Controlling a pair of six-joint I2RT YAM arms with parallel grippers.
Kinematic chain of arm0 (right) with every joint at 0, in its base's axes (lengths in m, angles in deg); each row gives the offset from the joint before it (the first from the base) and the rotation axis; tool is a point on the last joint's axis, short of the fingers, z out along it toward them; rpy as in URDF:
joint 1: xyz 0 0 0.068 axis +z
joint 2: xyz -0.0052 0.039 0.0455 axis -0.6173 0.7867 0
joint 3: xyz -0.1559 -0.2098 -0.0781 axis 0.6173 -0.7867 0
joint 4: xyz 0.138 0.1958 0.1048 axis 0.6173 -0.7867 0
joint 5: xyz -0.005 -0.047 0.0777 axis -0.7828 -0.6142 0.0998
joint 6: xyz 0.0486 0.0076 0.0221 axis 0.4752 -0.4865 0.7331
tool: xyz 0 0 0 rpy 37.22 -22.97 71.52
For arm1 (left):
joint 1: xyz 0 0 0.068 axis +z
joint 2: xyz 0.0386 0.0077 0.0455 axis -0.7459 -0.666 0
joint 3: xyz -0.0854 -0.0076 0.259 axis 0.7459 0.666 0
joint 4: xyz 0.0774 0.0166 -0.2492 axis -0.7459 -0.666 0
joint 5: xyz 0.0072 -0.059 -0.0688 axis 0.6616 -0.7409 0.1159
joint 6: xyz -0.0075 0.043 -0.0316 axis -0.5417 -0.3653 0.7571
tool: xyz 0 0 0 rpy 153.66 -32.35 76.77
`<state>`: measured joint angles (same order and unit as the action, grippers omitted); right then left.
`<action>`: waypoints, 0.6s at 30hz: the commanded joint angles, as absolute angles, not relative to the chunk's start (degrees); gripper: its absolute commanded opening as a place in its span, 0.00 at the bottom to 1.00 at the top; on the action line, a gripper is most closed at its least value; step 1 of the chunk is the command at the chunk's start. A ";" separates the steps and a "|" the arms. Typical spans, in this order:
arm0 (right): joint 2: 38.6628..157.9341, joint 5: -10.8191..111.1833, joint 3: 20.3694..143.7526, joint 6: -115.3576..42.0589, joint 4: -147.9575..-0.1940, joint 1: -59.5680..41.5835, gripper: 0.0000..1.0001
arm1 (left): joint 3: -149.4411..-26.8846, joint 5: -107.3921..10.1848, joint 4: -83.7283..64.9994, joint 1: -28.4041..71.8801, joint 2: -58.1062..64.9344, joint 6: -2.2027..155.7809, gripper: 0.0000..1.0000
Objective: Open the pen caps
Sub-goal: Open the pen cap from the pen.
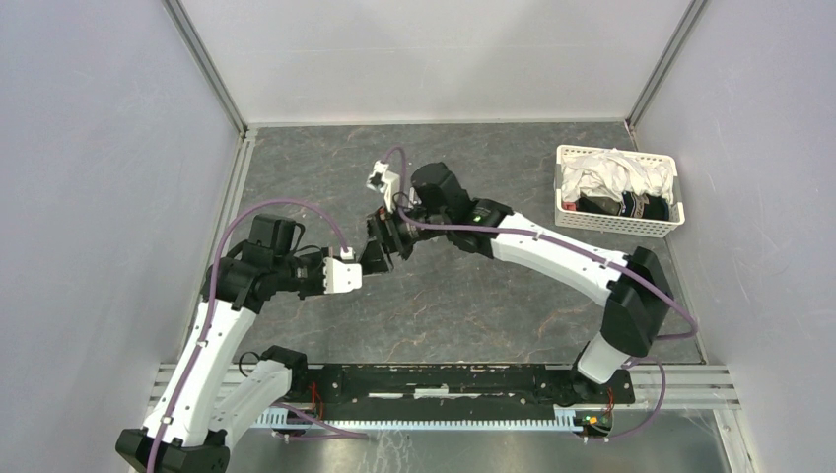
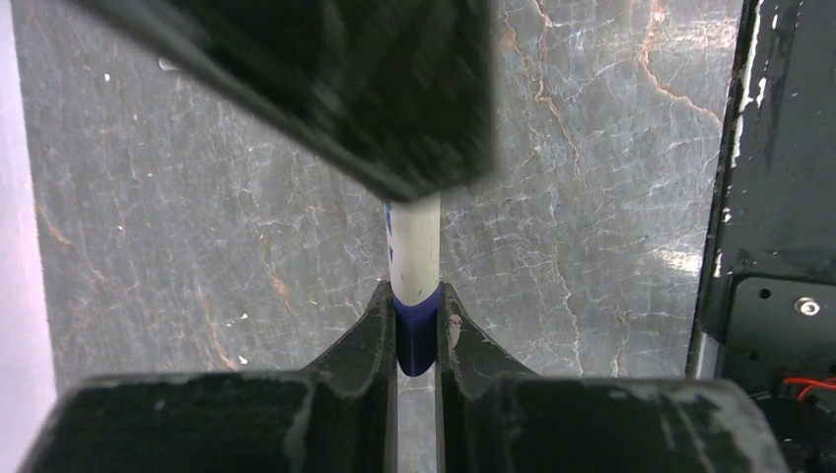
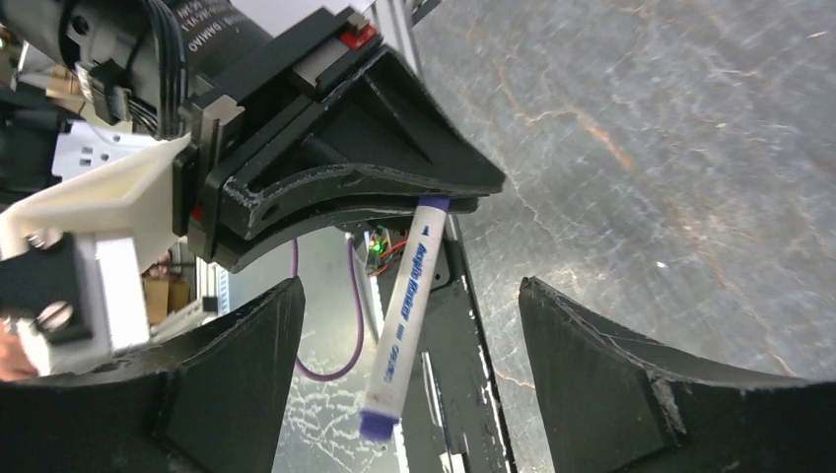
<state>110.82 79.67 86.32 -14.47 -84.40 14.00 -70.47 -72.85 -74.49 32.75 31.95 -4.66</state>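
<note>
A white-barrelled pen [image 3: 404,325] with blue lettering hangs in the air over the grey marbled table [image 1: 473,296]. My left gripper [image 2: 415,291] is shut on the pen's dark purple end [image 2: 416,335], and the barrel [image 2: 415,246] runs up from it. My right gripper [image 3: 409,284] stands open around the pen's other part, both fingers well apart from the barrel. A short purple end [image 3: 380,426] shows between those fingers. Which purple end is a pen cap I cannot tell. In the top view the left gripper [image 1: 375,256] and right gripper [image 1: 391,232] meet mid-table, hiding the pen.
A white basket [image 1: 616,222] with white cloth and dark items stands at the back right. A black rail [image 1: 444,379] with the arm bases runs along the near edge. Pale walls close in the left, back and right sides.
</note>
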 commanded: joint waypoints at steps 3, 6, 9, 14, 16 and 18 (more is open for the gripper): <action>114.83 83.06 91.75 -16.83 -86.56 16.39 0.76 | -71.54 -72.17 -74.73 32.51 33.35 -11.55 0.02; 116.11 83.75 91.77 -16.83 -86.29 16.78 0.69 | -71.95 -72.16 -74.55 32.51 33.24 -11.66 0.02; 116.83 84.61 91.77 -16.56 -85.56 17.04 0.60 | -72.40 -72.50 -74.48 32.51 33.11 -11.53 0.02; 117.70 85.75 92.16 -16.58 -84.78 17.24 0.39 | -72.75 -72.94 -74.49 32.51 33.04 -11.56 0.02; 117.93 85.72 92.18 -17.07 -85.14 17.25 0.25 | -73.08 -72.99 -74.49 32.51 33.05 -11.35 0.03; 117.93 85.15 92.40 -18.57 -86.58 17.23 0.09 | -73.61 -73.02 -74.70 32.51 33.05 -11.03 0.14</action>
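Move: The white pen in the left gripper is what the right hand goes for: its middle lies about 2 cm back, 2 cm to the left and 3 cm below the open right fingers. Its blue cap, pinched in the left fingertips, is roughly 1 cm back, 7 cm left and 5 cm below the right hand. From the left hand, the pen's middle lies about 5 cm to the right, 1 cm back and 2 cm up. Lower the open right gripper about 3.5 cm while easing it back and left some 2 cm each, turning it slightly counter-clockwise, so the pen's white barrel comes between the fingers; slow down there and shut them to pinch it. Keep the left fingers closed on the blue cap and that hand nearly still. ##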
